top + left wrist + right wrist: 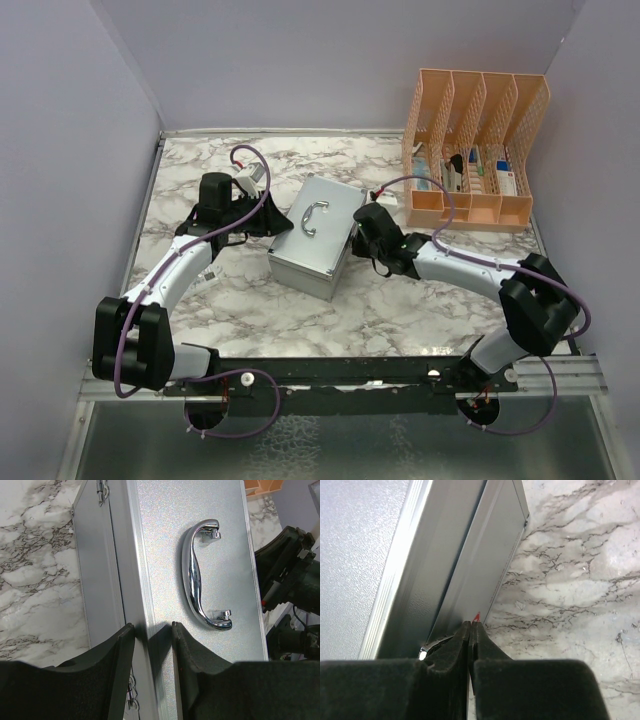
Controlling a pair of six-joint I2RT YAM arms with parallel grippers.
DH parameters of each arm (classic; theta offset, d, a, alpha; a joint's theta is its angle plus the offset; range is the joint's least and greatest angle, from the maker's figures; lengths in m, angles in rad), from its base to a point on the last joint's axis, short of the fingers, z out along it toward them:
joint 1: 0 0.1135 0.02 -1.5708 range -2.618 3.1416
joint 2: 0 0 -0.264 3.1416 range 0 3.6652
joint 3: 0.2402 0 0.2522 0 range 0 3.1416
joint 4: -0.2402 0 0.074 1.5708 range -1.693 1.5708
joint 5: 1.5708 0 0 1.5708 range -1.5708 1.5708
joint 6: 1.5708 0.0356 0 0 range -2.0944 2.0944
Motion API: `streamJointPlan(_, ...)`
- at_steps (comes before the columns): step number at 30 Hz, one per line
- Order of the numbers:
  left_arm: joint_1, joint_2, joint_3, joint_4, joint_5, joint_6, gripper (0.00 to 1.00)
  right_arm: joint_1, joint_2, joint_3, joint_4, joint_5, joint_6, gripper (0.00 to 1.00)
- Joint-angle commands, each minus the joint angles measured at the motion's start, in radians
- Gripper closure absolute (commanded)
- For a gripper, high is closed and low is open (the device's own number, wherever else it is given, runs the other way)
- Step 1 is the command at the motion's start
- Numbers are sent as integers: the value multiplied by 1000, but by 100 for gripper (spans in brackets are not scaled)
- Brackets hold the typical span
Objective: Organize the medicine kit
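The medicine kit (318,235) is a grey metal case lying shut mid-table, its curved silver handle (199,575) on top. My left gripper (152,630) is open at the case's left long edge. One finger (120,670) is over the side wall, the other finger (200,680) over the lid, with the aluminium rim between them. I cannot tell whether they touch it. My right gripper (471,625) is shut, its tips at the latch on the case's right side wall, well above the table. A tiny red speck (476,616) shows just past the tips.
A peach slotted organizer (475,150) holding several medicine boxes stands at the back right, close behind the right arm. A latch (102,490) shows on the case's side wall. White walls close the marble table (400,310) at left, back and right.
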Motion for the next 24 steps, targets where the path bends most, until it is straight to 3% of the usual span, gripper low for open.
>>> streamJointPlan(1,-7,43,-54,-146,-26,35,64,0,-18,-25,174,-62,-45,99)
streamJointPlan(10,-8,120,41,-134,90,16,62,0,-51,-98,366,-228,-61,99)
streamJointPlan(24,-49,298,244,-135,157,-33,61,0,-70,-230,528,-404,55,68)
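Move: The left fingertips are already at the left rim of the closed kit box, whose middle lies about 8 cm to their right, level fore and aft, 5 cm lower; the chrome handle is about 6 cm right and 2 cm ahead. For the right hand, the front latch is some 2 cm left and 1 cm above its shut tips. The box's middle is about 7 cm left and 5 cm ahead of them, the handle 9 cm left, 6 cm ahead and 7 cm higher. Push the left gripper forward about 4 cm and slightly right, its part-open fingers still against the box's left rim, to swing the box clockwise. Meanwhile sink the right hand some 2.5 cm beside the latch, draw it back about 2 cm with a slight counter-clockwise turn, and open its shut fingers to roughly a quarter. ##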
